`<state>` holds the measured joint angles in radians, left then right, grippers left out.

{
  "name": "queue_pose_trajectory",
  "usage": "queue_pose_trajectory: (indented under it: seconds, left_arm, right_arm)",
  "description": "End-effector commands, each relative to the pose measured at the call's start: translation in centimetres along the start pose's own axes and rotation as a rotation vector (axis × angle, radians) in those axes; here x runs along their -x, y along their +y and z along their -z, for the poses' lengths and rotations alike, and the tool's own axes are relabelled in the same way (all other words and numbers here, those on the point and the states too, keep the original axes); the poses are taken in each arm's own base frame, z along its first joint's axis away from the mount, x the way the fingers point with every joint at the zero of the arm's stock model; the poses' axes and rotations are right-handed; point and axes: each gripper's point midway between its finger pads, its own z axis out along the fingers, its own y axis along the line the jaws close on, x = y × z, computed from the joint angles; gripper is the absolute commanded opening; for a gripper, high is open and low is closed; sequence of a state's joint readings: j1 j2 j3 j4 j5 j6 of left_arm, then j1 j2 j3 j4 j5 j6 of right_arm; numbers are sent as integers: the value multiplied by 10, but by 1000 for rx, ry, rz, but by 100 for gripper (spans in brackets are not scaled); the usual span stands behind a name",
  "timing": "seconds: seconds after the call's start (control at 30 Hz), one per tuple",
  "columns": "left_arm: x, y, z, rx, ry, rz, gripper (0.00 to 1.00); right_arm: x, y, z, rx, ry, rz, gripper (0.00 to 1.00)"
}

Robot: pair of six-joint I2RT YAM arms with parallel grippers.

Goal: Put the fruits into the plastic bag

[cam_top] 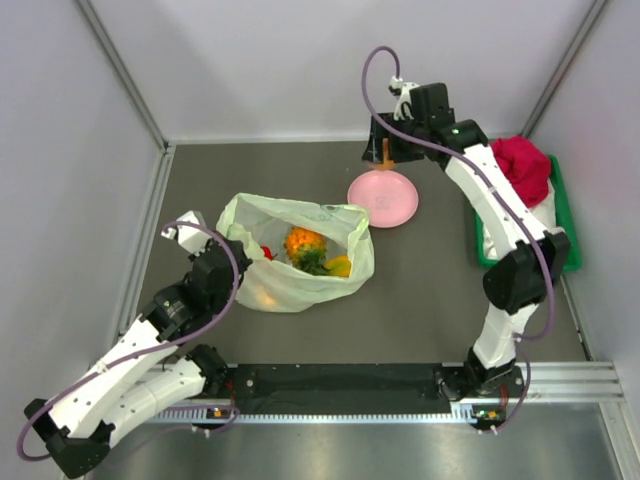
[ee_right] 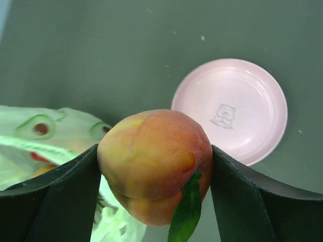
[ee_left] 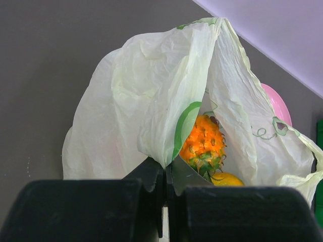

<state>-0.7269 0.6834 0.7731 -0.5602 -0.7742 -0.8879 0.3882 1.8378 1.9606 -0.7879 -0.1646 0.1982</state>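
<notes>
The pale-green plastic bag (cam_top: 300, 268) (ee_left: 131, 111) (ee_right: 60, 128) lies open at centre left. Inside it I see an orange pineapple (cam_top: 304, 244) (ee_left: 204, 143), a yellow fruit (cam_top: 340, 266) (ee_left: 227, 179) and a red one (cam_top: 266, 253) (ee_right: 39, 157). My left gripper (cam_top: 240, 258) (ee_left: 169, 169) is shut on the bag's near rim and holds that edge up. High over the table's far side, just beyond the plate, my right gripper (cam_top: 385, 152) (ee_right: 154, 166) is shut on an orange-red fruit (ee_right: 151, 161) with a green leaf, pressed between both fingers.
A round pink plate (cam_top: 383, 198) (ee_right: 237, 108) lies right of the bag, below the held fruit. A green tray (cam_top: 566, 225) with a red cloth bundle (cam_top: 525, 165) stands at the far right, beside the right arm. Grey walls enclose the table.
</notes>
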Motion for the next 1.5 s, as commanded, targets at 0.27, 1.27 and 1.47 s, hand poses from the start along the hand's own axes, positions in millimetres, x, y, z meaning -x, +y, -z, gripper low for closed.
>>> queue_pose_trajectory:
  seconds: [0.27, 1.27, 1.47]
  left_arm:
    - [3, -8, -2, -21, -3, -8, 0]
    - [17, 5, 13, -23, -26, -7, 0]
    - [15, 6, 13, -20, -24, -8, 0]
  right_arm:
    - [-42, 145, 27, 353, 28, 141, 32]
    - [-138, 239, -107, 323, 248, 274, 35]
    - [-164, 252, -101, 344, 293, 313, 37]
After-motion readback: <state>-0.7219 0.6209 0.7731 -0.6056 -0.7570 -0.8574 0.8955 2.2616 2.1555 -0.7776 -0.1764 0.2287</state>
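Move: My right hand, about 25 cm above the table, already grips the peach. The middle of the bag lies some 10 cm back, 20 cm to its left and 19 cm below. Inside the bag, the pineapple is about 9 cm back and 18 cm left of that hand, the yellow fruit 14 back and 10 left. The empty plate is 5 cm ahead and 2 right. From my left hand, holding the rim, the bag's middle is about 9 cm ahead, 10 right, 15 lower. With my right hand I carry the peach left and back from above the plate to the bag: about 24 cm left, with a small rise first, then a long descent into the mouth, easing some 4 cm forward again near the end. The wrist swings roughly 30 degrees counter-clockwise and tips a little down; the fingers keep their grip. My left hand keeps pinching the near-left rim, drawing back about a centimetre. ##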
